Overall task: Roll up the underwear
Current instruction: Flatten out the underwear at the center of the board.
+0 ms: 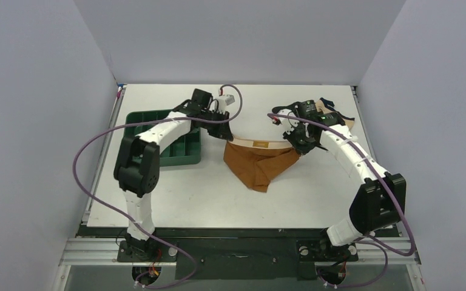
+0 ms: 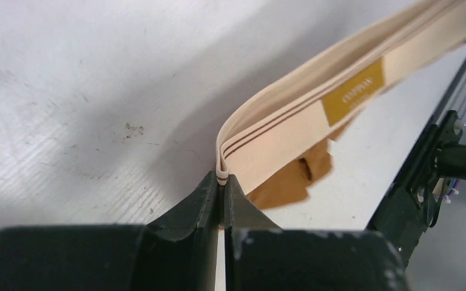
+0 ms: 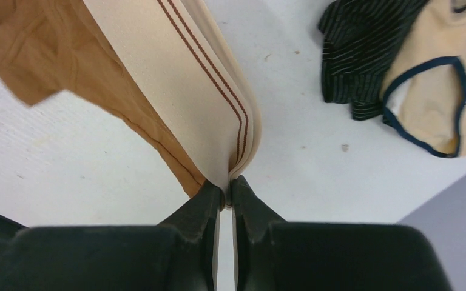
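The underwear, rust-brown briefs with a cream waistband, hangs stretched between both grippers over the middle of the table. My left gripper is shut on the waistband's left end. At the right end of the waistband my right gripper is shut. The brown cloth droops down toward the table, its lower tip resting near the front. A mustard label shows on the waistband.
A green tray with compartments lies at the left, under my left arm. A black striped garment and a beige garment with dark trim lie at the back right corner, behind my right gripper.
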Controlling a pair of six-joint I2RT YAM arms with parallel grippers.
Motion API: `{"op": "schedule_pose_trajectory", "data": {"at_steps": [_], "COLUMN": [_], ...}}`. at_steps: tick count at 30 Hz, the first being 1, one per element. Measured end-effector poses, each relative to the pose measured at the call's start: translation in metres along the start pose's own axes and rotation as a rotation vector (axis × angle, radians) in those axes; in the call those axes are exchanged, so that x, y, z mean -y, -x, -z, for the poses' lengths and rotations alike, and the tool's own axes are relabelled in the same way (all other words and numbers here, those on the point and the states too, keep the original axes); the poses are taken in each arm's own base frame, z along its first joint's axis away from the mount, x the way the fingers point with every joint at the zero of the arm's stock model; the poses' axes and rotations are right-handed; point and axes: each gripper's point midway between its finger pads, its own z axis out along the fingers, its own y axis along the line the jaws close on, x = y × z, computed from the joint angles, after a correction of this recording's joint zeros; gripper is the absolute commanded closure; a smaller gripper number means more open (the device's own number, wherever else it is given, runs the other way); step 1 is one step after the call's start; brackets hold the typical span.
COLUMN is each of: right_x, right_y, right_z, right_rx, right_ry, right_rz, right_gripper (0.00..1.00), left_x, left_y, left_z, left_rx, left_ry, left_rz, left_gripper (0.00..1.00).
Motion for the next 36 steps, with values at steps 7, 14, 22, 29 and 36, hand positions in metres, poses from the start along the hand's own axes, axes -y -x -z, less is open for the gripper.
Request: {"op": "schedule_pose_trajectory", "data": {"at_steps": [7,14,22,29,36], "right_x": [0.010,-0.030,-0.078,-0.102,-0.104], "right_y": [0.021,0.026,-0.003,-0.044,-0.054], "right_z": [0.049,0.074,0.109,0.121,0.095], "right_rx": [0.077,0.107,0.194,0.248,0.147], "right_ry": [-0.094,-0.088,-0.012,0.061,0.110], "right_rz": [0.115,0.275,0.353,0.351,0.348], "right_gripper": [1.00,1.00,1.00,0.99,0.90], "left_x": [0.088,0.137,0.154,0.187,0.160], "left_y": [0.058,0.033,-0.058,-0.084,-0.094], "left_z": [0.115,0.155,0.147,0.180,0.150], "left_rx": [0.270,0.326,0.151,0.172,0.103], "left_ry": [-0.073,-0.136,-0.195,-0.259,-0.200], "left_rz": [-0.317,-0.514,-0.551,-0.603,-0.512], "left_gripper": [1.00,1.00,1.00,1.00,1.00]}}
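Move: Both grippers already hold the waistband ends, about 23 cm apart. The underwear's middle is about 11 cm right, 10 cm back and 7 cm below the left hand, and 11 cm left, 4 cm back and 9 cm below the right. The board's near edge lies about 36 cm straight back of the left hand, the green tray's middle 24 cm to its left and level with it. The clothes pile is some 18 cm ahead and 7 cm right of the right hand. Keep both ends of the waistband pinched. Whip the left gripper up nearly 20 cm, then back about 20 cm, turning it clockwise, while the right rises less and swings back some 15 cm, turning about 20 degrees counter-clockwise. Finish by reversing both slightly, down and forward, still holding the band well above the board. ##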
